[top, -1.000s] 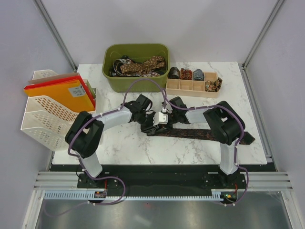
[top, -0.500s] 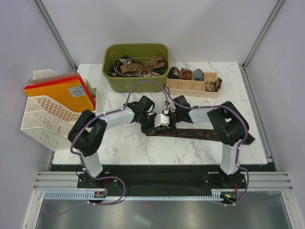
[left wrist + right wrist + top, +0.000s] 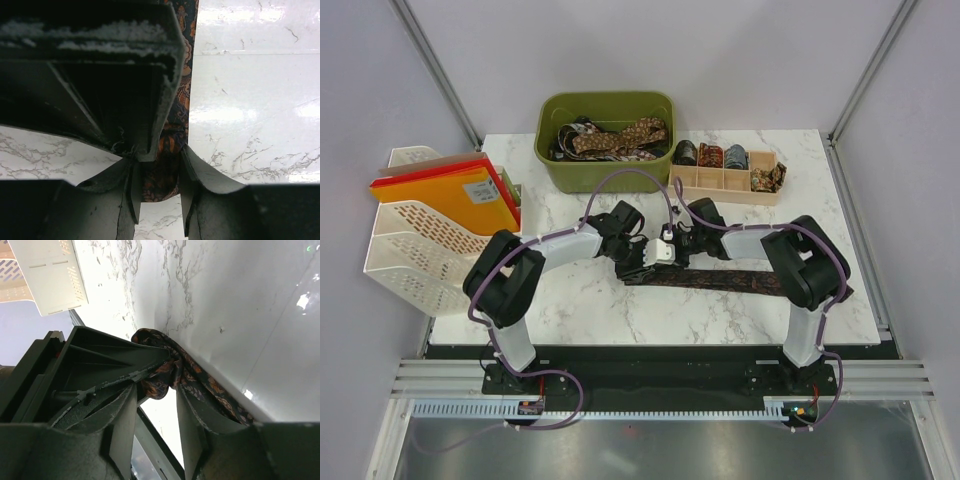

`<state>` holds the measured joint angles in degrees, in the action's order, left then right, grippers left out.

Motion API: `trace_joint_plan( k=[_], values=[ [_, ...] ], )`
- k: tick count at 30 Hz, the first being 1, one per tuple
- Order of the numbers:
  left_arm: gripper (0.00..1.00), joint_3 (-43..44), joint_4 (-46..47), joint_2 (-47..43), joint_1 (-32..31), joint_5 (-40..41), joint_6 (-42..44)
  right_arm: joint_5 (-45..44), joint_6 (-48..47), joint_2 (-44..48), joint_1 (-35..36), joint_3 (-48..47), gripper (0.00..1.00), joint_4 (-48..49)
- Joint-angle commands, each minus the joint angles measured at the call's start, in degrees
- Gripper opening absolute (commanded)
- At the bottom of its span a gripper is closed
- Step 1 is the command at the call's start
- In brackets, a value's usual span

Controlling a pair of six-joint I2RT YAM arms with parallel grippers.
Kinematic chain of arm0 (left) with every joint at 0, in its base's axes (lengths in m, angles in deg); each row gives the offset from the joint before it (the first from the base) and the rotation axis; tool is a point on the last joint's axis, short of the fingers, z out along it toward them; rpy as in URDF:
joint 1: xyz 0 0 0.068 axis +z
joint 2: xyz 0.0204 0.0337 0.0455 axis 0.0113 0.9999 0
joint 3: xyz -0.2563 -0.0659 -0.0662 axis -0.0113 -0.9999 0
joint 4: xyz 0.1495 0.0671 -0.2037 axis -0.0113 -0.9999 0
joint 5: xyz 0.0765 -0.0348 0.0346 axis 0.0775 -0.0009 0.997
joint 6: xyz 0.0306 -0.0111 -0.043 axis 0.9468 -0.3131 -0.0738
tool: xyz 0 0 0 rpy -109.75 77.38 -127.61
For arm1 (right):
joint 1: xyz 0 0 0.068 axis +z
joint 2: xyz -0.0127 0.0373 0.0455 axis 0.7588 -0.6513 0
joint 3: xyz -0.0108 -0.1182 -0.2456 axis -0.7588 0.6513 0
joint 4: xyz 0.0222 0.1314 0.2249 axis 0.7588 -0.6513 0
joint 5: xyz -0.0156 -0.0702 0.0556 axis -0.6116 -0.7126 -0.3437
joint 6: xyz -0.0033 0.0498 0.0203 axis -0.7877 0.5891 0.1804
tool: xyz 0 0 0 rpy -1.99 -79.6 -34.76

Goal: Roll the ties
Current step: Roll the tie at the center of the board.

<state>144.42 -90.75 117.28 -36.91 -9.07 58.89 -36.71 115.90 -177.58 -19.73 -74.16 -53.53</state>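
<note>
A dark tie [image 3: 740, 280] with an orange print lies flat across the marble table, running from the middle to the right edge. Both grippers meet at its left end. My left gripper [image 3: 634, 268] is partly open around the folded end of the tie [image 3: 170, 135], and the fabric fills the gap between its fingers [image 3: 195, 170]. My right gripper [image 3: 658, 258] stands open right beside it. In the right wrist view the bunched tie end [image 3: 160, 382] sits at the tips of the right gripper [image 3: 157, 390], with bare table showing between the fingers.
A green bin [image 3: 552, 150] at the back holds several loose ties [image 3: 620, 138]. To its right a wooden divided tray [image 3: 725, 182] holds rolled ties [image 3: 710, 155]. A white file rack [image 3: 415, 245] with orange folders stands at the left edge.
My right gripper has gone from shut to open at the tie's end and risen slightly. The left gripper is open around the fold.
</note>
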Motion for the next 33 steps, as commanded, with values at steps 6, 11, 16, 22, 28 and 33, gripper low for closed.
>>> trace_joint_plan(
  k=[6,11,16,22,28,33],
  values=[
    [0.4,-2.0,-3.1,3.4,-0.8,1.1,2.1,0.3,1.9,-1.6,2.8,0.2,0.38,5.4],
    [0.4,-1.9,-3.1,3.4,-0.8,0.9,2.3,0.1,3.6,-2.6,3.2,1.3,0.38,7.7],
    [0.4,-2.2,-3.1,3.1,-0.8,0.9,2.4,0.0,5.1,-3.9,4.2,0.8,0.38,8.9],
    [0.4,-2.3,-3.1,3.0,-0.7,0.9,2.5,-1.4,4.7,-4.0,3.4,2.2,0.1,7.3],
    [0.55,-2.8,-2.9,-2.0,1.8,-1.7,2.1,-3.9,0.1,-3.8,2.6,2.1,0.0,0.3],
    [0.63,-4.7,-2.7,-8.8,5.7,-4.4,4.4,-5.3,-2.5,-4.3,0.8,2.3,0.0,-3.8]
  ],
)
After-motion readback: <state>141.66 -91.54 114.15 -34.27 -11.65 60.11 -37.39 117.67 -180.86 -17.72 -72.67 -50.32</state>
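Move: The tie's small roll is between the left hand's fingertips, its middle roughly 1 cm to their right and no higher or lower. From the right hand's open fingers it is some 3 cm to the left, 2 cm back and 2 cm down. From the roll the flat tail runs off to the right, its middle about 24 cm right of the left hand and 1 cm nearer the base. The compartment box stands about 23 cm ahead and 18 cm right of the left hand. Pinching the roll's outer turns from the right, the right fingers shut fully after the hand has eased about 1.5 cm each left, back and down onto it; closed, they sink another 1 cm, creeping back slightly right. The left fingers keep their hold on the roll's two edges meanwhile, then spread and let go, that hand starting to draw off left by about 1 cm. ##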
